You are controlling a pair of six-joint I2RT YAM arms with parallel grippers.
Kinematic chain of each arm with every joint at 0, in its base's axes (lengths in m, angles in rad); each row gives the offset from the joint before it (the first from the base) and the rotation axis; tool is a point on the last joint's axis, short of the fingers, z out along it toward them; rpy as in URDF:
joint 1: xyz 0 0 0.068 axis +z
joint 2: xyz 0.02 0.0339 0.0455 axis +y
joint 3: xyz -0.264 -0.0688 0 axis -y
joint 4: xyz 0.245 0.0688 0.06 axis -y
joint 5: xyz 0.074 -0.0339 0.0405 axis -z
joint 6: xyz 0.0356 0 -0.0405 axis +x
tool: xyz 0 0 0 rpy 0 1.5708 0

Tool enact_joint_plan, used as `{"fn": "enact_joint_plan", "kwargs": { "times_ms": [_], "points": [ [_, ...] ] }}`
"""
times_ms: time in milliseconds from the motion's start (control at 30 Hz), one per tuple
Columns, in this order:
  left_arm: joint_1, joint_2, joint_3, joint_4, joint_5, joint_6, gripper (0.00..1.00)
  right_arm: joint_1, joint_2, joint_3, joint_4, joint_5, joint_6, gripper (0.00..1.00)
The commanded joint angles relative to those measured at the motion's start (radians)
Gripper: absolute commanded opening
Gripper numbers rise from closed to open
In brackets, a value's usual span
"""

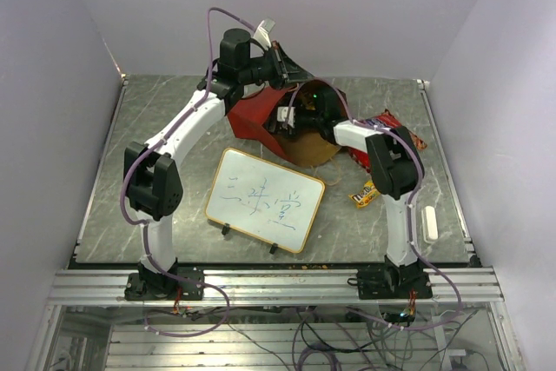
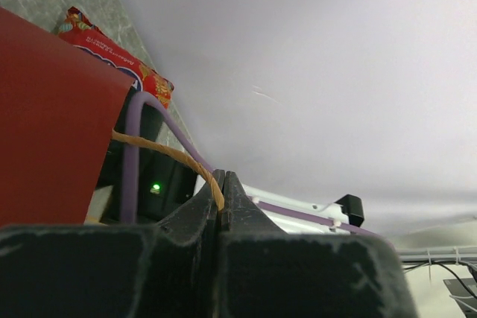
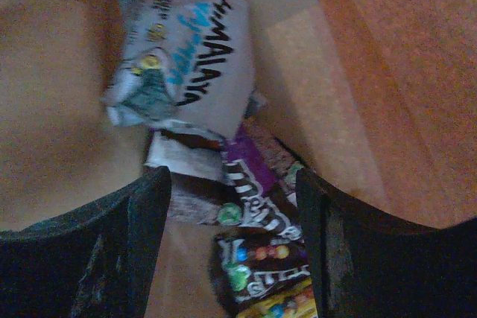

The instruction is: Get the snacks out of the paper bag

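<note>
The red paper bag (image 1: 254, 117) lies on its side at the back of the table, its brown mouth (image 1: 314, 147) facing right. My left gripper (image 1: 280, 60) is above it, shut on the bag's tan string handle (image 2: 175, 156). My right gripper (image 3: 235, 206) is open and reaches deep inside the bag. Several snacks lie between and beyond its fingers (image 3: 134, 243): a silver packet (image 3: 186, 57), a purple packet (image 3: 252, 160) and a brown candy packet (image 3: 264, 258). The red chip bag (image 1: 391, 121) lies on the table right of the paper bag. A yellow packet (image 1: 363, 195) lies nearer.
A gold-framed whiteboard (image 1: 265, 199) stands in front of the bag, between the two arms. A small white block (image 1: 430, 221) lies near the right edge. The table's raised rim (image 1: 447, 162) runs along the right side.
</note>
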Motion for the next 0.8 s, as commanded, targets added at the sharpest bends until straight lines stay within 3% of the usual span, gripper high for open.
{"fn": "enact_joint_plan", "kwargs": {
  "times_ms": [0,267,400,633,767],
  "points": [
    [-0.002,-0.004,0.010,0.040,0.032,-0.005,0.07,0.005,0.087,0.136,-0.023,0.067,-0.072,0.68],
    [0.004,-0.012,0.009,-0.006,0.031,0.028,0.07,0.022,0.198,0.208,0.084,0.199,-0.065,0.69],
    [0.018,-0.014,0.007,-0.004,0.032,0.023,0.07,0.026,0.227,0.235,0.083,0.202,-0.062,0.55],
    [0.037,-0.037,-0.039,0.018,0.028,0.007,0.07,0.025,0.259,0.250,0.118,0.173,-0.030,0.38],
    [0.044,-0.037,-0.028,-0.022,0.021,0.030,0.07,0.026,0.269,0.262,0.207,0.221,0.080,0.22]
  ]
}}
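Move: Inside the bag, the purple snack lies about 7 cm ahead of the right hand, 4 to its left and 5 below. The white Himalaya packet is some 2 cm ahead, 9 left and level in height; the dark candy packet about 6 ahead, 2 left and 7 below. From the left hand, the purple snack is roughly 15 cm ahead, 8 left and 31 below. Right hand reaches 7 cm forward, then sinks 3 while closing on the purple snack; left keeps the handle. ##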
